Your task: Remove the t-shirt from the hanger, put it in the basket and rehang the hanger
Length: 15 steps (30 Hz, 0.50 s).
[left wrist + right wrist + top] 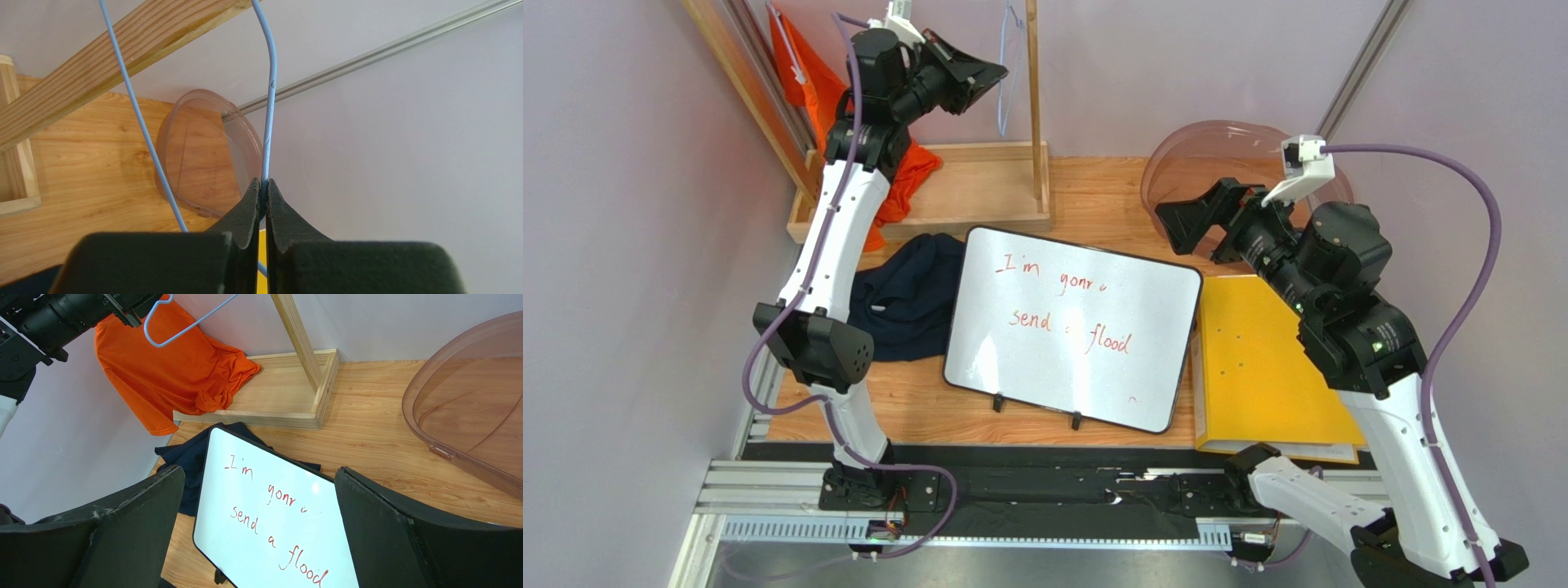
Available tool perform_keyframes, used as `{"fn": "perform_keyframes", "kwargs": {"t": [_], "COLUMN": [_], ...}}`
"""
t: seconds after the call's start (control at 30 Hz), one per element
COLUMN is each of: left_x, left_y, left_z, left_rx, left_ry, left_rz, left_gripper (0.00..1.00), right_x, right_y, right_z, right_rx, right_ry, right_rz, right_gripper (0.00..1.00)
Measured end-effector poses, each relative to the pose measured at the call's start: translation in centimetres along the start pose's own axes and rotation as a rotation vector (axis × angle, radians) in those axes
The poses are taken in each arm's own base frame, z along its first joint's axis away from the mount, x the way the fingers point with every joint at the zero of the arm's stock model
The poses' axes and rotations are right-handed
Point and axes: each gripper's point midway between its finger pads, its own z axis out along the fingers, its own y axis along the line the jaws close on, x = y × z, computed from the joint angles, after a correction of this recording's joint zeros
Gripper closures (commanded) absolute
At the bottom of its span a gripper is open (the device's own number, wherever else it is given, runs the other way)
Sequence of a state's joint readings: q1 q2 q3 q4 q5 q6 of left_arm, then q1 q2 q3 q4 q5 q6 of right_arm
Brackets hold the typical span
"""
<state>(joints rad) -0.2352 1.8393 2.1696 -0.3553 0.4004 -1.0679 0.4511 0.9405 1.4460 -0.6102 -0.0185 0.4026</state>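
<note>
My left gripper point(995, 76) is raised at the back left and is shut on a thin blue wire hanger point(268, 116), its pads point(250, 205) pinching the wire. The hanger also shows in the top view point(1003, 92) and in the right wrist view point(178, 321), bare, with no cloth on it. The orange t-shirt point(166, 373) lies draped over the wooden stand's base by the left wall, also seen in the top view point(903, 178). My right gripper point(1192, 221) is open and empty, hovering above the table at the right.
A wooden stand point(983, 184) with an upright post is at the back. A dark navy garment point(909, 294) lies beside a whiteboard point(1075, 325) with red writing. A clear plastic bin point(1210, 159) sits back right, a yellow folder point(1259, 368) at right.
</note>
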Motion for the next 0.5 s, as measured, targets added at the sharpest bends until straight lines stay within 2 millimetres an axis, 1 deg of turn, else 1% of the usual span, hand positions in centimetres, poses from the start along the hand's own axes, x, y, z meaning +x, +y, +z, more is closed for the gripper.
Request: {"fn": "perform_keyframes", "kwargs": {"t": [0.1,0.13,0.17,0.23,0.27,0.37,0.47,0.5], "left_x": [0.2,0.2,0.2,0.2,0.3,0.5,0.4,0.5], "left_y": [0.3,0.3,0.3,0.2,0.3,0.8,0.9,0.9], "left_z": [0.2,0.2,0.2,0.1,0.0,-0.5,-1.5,-2.0], "left_rx": [-0.002,-0.001,0.002,0.003,0.0,-0.025,-0.042,-0.047], "left_ry": [0.01,0.01,0.011,0.01,0.011,0.018,0.017,0.019], "left_rz": [0.005,0.01,0.016,0.035,0.042,0.07,0.1,0.111], "left_gripper": [1.0,0.98,0.87,0.75,0.66,0.54,0.5,0.46], "right_x": [0.0,0.0,0.0,0.0,0.1,0.4,0.9,1.1], "right_y": [0.0,0.0,0.0,0.0,0.0,0.1,0.1,0.1], "right_z": [0.0,-0.1,-0.1,-0.1,-0.1,-0.1,0.0,0.1], "right_rx": [-0.001,-0.001,-0.001,-0.003,-0.005,-0.009,-0.018,-0.022], "right_ry": [0.0,-0.001,-0.001,0.0,0.002,0.01,0.025,0.031], "right_rz": [0.0,0.0,0.0,0.0,0.001,0.001,0.002,0.003], "right_gripper": [0.0,0.0,0.0,0.0,0.0,0.0,0.0,0.0]}}
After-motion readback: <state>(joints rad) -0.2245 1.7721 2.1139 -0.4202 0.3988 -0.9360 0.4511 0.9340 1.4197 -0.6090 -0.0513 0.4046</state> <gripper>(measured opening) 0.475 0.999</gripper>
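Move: The blue hanger, its navy t-shirt already off, is pinched by its lower side right at the left hand's fingertips. The rack's right post stands roughly 4 cm ahead of them and 5 cm to the right; the orange t-shirt hangs about 24 cm to the left, 1 cm farther out and 20 cm lower. From the idle right hand, the held part of the hanger is some 22 cm ahead, 20 cm left and 4 cm higher. The hanger's wire is held almost still beside the rack's post for a moment, then the left fingers part from shut to about half open and let go. The left hand starts backing off, some 2 cm back and to its left and about 1 cm down, its left side rolling up by some 5 degrees. ##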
